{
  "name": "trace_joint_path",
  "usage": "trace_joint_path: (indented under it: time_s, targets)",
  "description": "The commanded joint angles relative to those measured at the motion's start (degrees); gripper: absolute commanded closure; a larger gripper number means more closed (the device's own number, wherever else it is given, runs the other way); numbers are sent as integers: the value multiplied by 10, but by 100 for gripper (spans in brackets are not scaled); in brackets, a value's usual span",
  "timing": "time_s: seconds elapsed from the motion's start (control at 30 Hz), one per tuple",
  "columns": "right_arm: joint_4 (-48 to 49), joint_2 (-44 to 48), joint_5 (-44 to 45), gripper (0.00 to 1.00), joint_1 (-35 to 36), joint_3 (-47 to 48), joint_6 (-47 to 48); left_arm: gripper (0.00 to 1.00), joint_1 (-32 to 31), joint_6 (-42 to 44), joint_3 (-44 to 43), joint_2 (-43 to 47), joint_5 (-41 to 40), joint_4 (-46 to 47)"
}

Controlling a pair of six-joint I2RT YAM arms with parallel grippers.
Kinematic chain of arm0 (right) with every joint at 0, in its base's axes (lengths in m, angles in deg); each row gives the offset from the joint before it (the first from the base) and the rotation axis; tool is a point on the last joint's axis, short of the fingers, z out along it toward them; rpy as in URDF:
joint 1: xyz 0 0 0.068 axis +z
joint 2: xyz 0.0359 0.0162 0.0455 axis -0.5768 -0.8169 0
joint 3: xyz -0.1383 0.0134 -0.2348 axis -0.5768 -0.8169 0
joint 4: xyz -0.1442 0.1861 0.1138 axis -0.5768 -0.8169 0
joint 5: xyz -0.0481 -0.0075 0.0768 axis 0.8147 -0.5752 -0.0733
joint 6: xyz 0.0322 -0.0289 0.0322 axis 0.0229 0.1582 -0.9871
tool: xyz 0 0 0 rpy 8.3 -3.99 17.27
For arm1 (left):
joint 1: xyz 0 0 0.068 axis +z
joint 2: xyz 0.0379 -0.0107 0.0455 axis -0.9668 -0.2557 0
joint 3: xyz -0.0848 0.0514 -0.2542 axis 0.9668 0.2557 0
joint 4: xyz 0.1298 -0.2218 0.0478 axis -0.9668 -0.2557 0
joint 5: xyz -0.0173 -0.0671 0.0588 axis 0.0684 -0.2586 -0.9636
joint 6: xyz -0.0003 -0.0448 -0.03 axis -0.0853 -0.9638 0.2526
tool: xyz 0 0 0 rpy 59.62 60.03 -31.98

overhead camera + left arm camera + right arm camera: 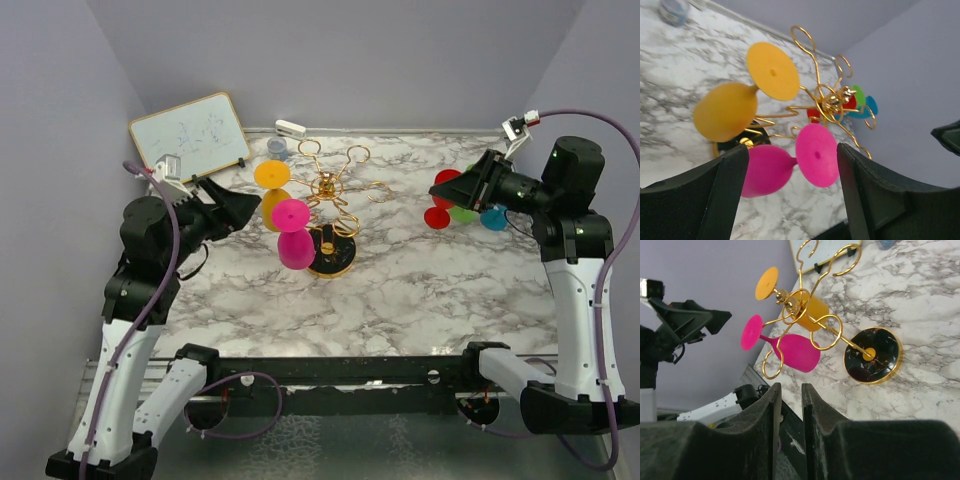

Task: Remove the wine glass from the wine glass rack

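The gold wire wine glass rack (335, 190) stands mid-table on its round black base (335, 255). A pink wine glass (292, 235) and an orange wine glass (272, 175) hang upside down from its left arms. My left gripper (245, 207) hovers just left of the pink wine glass (790, 162). In the left wrist view it (792, 150) is wide open, with the glass ahead of its fingers and untouched. My right gripper (478, 180) is far right, above red, green and blue glasses. Its fingers (775, 405) stand a narrow gap apart with nothing between them.
A red glass (440, 200), a green glass (462, 212) and a blue glass (492, 218) stand together at the right of the table. A small whiteboard (190, 135) leans at the back left. A small bluish cup (277, 147) sits behind the rack.
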Motion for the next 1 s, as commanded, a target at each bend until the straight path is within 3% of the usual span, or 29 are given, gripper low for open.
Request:
trace_joint_path:
  time_s: [0.0,0.37,0.8,0.87,0.97]
  targets:
    - [56,10,-83,79,11,-4,14,29,-3,-125,18,-45,144,47]
    - [91,-16,-86,76,59,14,19,37,-3,-212,68,-38,189,111]
    - [107,-13,-84,76,72,9,17,46,-3,-211,79,-77,220,133]
    - [106,-11,-81,76,72,8,17,51,-3,-208,79,-81,220,134]
    - [105,-11,-78,76,71,7,18,70,-3,-204,77,-82,218,132]
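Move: The foot of the pink wine glass, hanging upside down, lies about 9 cm to the left hand's right, level ahead and 4 cm below. The yellow glass's foot is some 9 cm farther out and 4 cm left of it; the rack's hub stands 8 cm farther out and 8 cm right of it. From the right hand the pink foot lies about 33 cm left, 3 cm back and 6 cm below. Left hand goes about 6 cm right and down, fingers narrowing around the pink foot's edge; right drifts left. ##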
